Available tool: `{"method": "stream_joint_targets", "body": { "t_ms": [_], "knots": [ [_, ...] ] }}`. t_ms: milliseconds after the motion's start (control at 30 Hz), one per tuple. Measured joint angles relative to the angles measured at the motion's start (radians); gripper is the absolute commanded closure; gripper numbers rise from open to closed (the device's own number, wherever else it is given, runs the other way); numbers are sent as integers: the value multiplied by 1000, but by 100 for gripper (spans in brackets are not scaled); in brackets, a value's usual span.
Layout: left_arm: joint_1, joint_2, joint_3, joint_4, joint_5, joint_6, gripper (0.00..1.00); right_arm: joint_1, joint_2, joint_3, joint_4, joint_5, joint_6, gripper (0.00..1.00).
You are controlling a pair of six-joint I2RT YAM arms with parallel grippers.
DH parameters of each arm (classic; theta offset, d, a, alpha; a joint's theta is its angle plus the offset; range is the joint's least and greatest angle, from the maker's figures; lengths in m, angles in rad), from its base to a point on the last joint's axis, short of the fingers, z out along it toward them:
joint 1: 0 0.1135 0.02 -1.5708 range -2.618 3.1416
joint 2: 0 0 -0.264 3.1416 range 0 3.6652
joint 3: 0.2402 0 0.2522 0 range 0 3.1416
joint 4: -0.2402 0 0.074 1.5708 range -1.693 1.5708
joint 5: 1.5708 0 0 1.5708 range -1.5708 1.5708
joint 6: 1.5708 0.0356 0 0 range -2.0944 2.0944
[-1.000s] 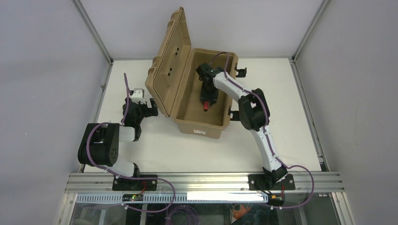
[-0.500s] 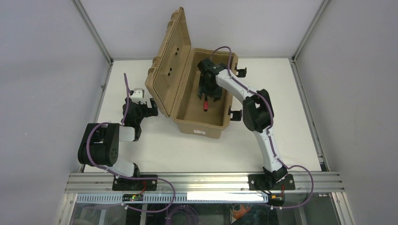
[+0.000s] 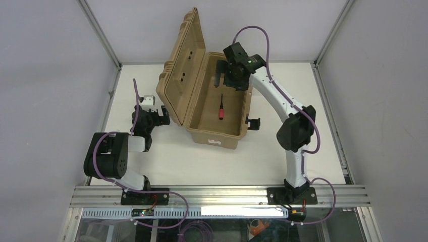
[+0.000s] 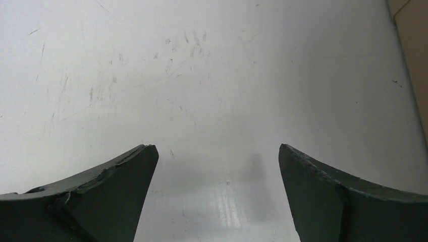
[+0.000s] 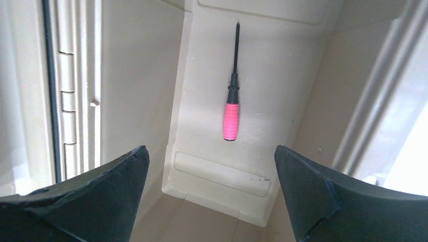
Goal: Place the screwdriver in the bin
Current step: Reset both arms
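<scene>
The screwdriver (image 3: 221, 108), red handle and thin black shaft, lies flat on the floor of the bin (image 3: 212, 135), a tan case with its ribbed lid (image 3: 182, 65) standing open to the left. In the right wrist view the screwdriver (image 5: 231, 118) lies loose on the bin floor (image 5: 262, 75), well beyond the fingers. My right gripper (image 3: 225, 76) is open and empty, raised above the bin's far end. My left gripper (image 3: 160, 116) is open and empty, low over the table left of the bin.
Black latches (image 3: 253, 123) stick out from the bin's right side. A white label (image 3: 215, 142) is on its near wall. The bin's edge (image 4: 414, 55) shows at the right of the left wrist view, above scratched white table (image 4: 202, 75).
My right gripper has let go of the screwdriver, which now lies on the bin floor. The right arm has lifted up and back toward the bin's far end. The left arm has not moved.
</scene>
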Motion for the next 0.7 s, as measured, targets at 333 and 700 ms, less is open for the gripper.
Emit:
{"method": "stream_joint_targets", "body": {
  "t_ms": [333, 700],
  "knots": [
    [0, 0, 0, 0, 0, 0, 1, -86, -176, -71, 12, -1, -56, 0],
    [0, 0, 0, 0, 0, 0, 1, -238, -427, -318, 95, 6, -117, 1]
  ]
}}
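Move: The screwdriver lies on the bin's floor about 18 cm below the right hand, roughly 1 cm back and 1 cm to its left. The bin's right wall stands about 7 cm to the right of this hand, level with it fore and aft, its rim some 10 cm lower; the near latch sits some 11 cm back and 11 cm right. From the idle left hand, the screwdriver is about 28 cm to the right and 2 cm ahead. The screwdriver, already let go on the bin's floor, is left behind as the empty right hand swings about 14 cm to the right and rises some 8 cm, passing over the bin's right wall to the open table side. Its fingers stay wide open, tip up by roughly 10 degrees and turn slightly clockwise; nothing is touched. ##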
